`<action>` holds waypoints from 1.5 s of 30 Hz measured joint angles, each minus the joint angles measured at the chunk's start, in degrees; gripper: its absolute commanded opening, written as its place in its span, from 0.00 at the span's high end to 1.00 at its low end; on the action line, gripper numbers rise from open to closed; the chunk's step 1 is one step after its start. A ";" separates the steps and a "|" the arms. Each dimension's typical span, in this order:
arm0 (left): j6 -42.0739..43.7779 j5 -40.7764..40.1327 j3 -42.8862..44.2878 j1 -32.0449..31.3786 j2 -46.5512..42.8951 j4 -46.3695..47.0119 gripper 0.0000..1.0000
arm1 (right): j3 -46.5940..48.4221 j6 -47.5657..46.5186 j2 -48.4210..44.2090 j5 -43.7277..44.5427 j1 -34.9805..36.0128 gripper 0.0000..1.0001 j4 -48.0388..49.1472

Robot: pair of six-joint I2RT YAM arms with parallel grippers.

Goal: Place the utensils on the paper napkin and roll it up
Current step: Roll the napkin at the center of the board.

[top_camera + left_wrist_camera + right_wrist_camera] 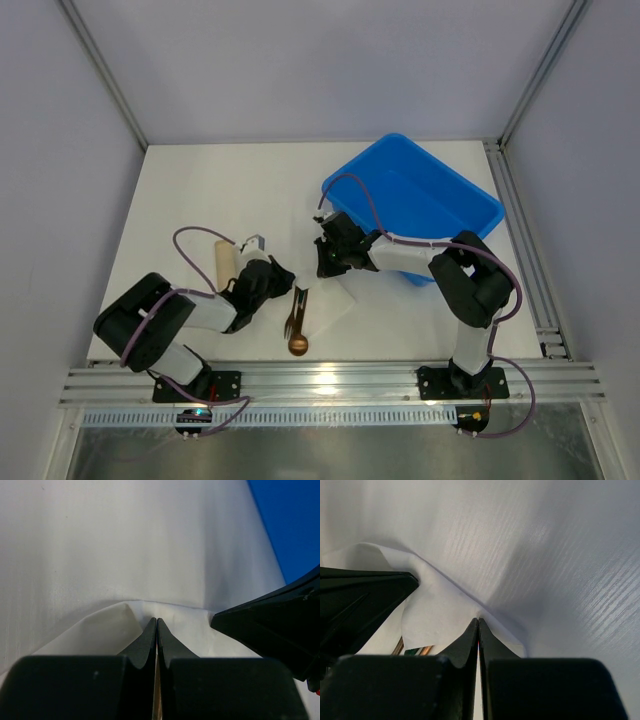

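The white paper napkin (338,300) lies between the arms, its far edge lifted. Both grippers meet over that edge. My left gripper (288,277) is shut, its tips (157,620) pinching the raised napkin (100,630). My right gripper (322,268) is also shut, and the napkin (440,610) rises to a peak at its tips (478,620). The gold-bronze utensils (296,318) stick out from the napkin's near left side, the spoon bowl (298,344) nearest me. Under the lifted paper, the right wrist view shows a sliver of the utensils (422,650).
A blue bin (415,205) stands behind the right arm at the back right. A tan cylinder (222,262) lies just left of the left gripper. The table's metal rail (330,380) runs along the near edge.
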 measured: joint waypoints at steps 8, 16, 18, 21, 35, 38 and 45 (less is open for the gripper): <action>-0.42 -0.02 -0.94 0.00 0.70 1.97 1.00 | 0.13 -0.02 -0.15 -0.04 0.00 0.96 -0.26; -0.61 -0.02 -1.33 0.00 0.68 2.54 1.00 | 4.96 -0.02 -1.01 -0.35 1.36 0.96 -1.86; -0.61 -0.02 -1.33 0.00 0.61 2.47 1.00 | 6.60 0.00 -1.01 -0.79 2.12 0.96 -1.84; -0.61 -0.04 -1.33 0.00 0.20 1.97 1.00 | 8.07 0.04 -1.01 -1.38 3.06 0.96 -1.81; -0.48 -0.70 -1.03 0.00 -3.43 -4.26 1.00 | 8.68 0.68 0.92 -2.64 4.79 0.96 -1.84; -0.39 -0.72 -0.72 0.00 -3.50 -4.98 1.00 | 8.68 0.72 1.42 -2.69 5.16 0.96 -1.79; -0.39 -0.68 -0.70 0.00 -3.50 -5.33 1.00 | 8.68 0.92 3.67 -2.67 5.84 0.96 -1.77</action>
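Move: Both closed grippers start on the napkin's turned-over far edge. The left end of that fold lies about 6 cm left of the right hand and 1 cm back, at fingertip height, and about 2 cm right of the left hand, level with it. From the right hand, the utensils' middle is roughly 11 cm back and 6 cm left; the wooden tray is about 23 cm left and 2 cm ahead; the blue bin's middle is some 20 cm ahead and 22 cm right. Up and to the left, the right hand comes off the fold in an arc nearly 6 cm high. It travels some 6 cm left along the fold towards the left fingertips, then sinks and eases back slightly, ending low beside them and still about 2 cm above its starting height. The left hand keeps its closed tips on the fold, shifting only about a centimetre back and left. ##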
